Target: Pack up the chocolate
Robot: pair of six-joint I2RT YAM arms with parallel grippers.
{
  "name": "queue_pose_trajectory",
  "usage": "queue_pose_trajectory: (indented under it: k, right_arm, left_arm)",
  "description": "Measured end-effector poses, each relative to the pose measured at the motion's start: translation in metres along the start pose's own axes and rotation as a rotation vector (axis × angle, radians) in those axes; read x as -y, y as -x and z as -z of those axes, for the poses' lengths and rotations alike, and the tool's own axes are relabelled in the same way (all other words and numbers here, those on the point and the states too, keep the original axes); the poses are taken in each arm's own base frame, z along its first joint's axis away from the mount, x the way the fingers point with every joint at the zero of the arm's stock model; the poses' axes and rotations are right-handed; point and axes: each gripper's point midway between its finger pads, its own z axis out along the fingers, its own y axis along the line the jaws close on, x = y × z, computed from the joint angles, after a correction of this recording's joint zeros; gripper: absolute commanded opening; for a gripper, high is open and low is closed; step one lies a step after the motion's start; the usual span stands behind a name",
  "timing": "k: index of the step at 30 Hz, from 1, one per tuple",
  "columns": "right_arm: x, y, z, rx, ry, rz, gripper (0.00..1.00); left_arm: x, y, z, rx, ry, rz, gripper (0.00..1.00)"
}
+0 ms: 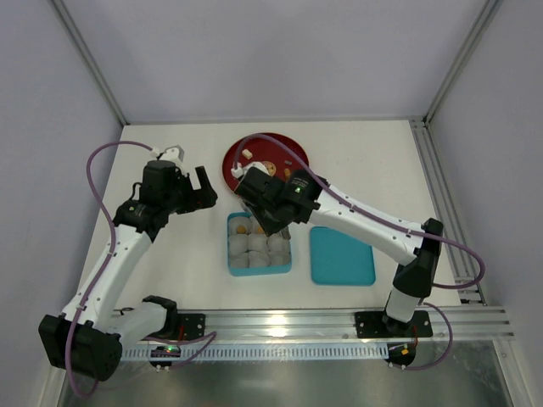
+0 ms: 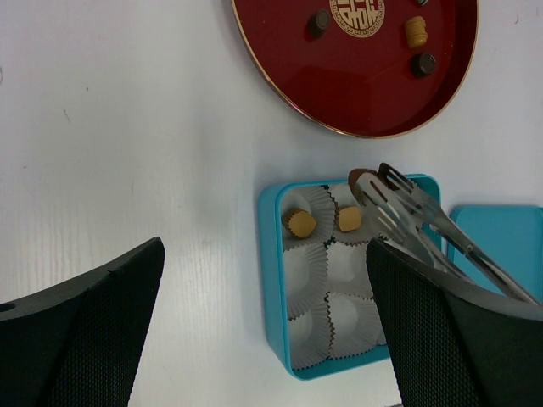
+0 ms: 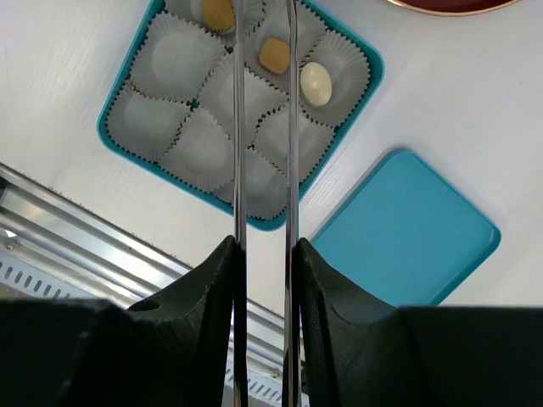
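Observation:
The teal box [image 1: 231, 254] holds several white paper cups. In the right wrist view, two tan chocolates [image 3: 274, 53] and a cream-white one [image 3: 316, 83] lie in its far cups. My right gripper [image 3: 265, 250] is shut on metal tongs [image 3: 240, 153] that reach over the box. The tong tips [image 2: 373, 182] hover above a far corner cup with nothing between them. More chocolate pieces [image 2: 415, 31] lie on the red plate [image 2: 280, 59]. My left gripper [image 2: 265, 254] is open and holds nothing, just left of the box.
A teal lid [image 1: 341, 256] lies flat to the right of the box. The red plate [image 1: 293, 153] sits behind the box, partly covered by the right arm. An aluminium rail [image 1: 297, 320] runs along the near table edge, and frame posts stand at the back corners.

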Motion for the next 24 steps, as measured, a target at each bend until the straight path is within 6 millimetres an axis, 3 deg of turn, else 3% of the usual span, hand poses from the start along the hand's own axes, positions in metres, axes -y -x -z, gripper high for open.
queue_pose_trajectory:
  k: [14, 24]
  right_arm:
    - [-0.041, -0.041, 0.001, -0.055, 0.029, 0.04, 0.34]
    - [-0.053, -0.056, -0.002, -0.077, 0.037, 0.053, 0.34]
  left_arm:
    - [0.0, 0.0, 0.0, 0.0, 0.0, 0.0, 1.0]
    - [0.0, 0.0, 0.0, 0.0, 0.0, 0.0, 1.0]
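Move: The right hand, holding tongs with a brown chocolate in the tips about 12 cm ahead, 11 cm left and 12 cm below, aims at the empty middle-row left cup, some 6 cm ahead, 13 cm left and 18 cm below. From that hand, the far row's left caramel is 11 cm ahead and 13 left, the middle caramel 11 ahead and 8 left, the white chocolate 11 ahead and 3 left. From the idle left hand the cup lies about 4 cm back, 6 right, 16 below. The right arm draws back towards its base by about 6.5 cm and sinks some 3.5 cm on the way, slowing to an easy finish, so that the tong tips pass from the box's far rim towards the left cup of the middle row. The fingers keep their hold on the tongs, the wrist barely turns, and the tips still pinch the brown chocolate. ##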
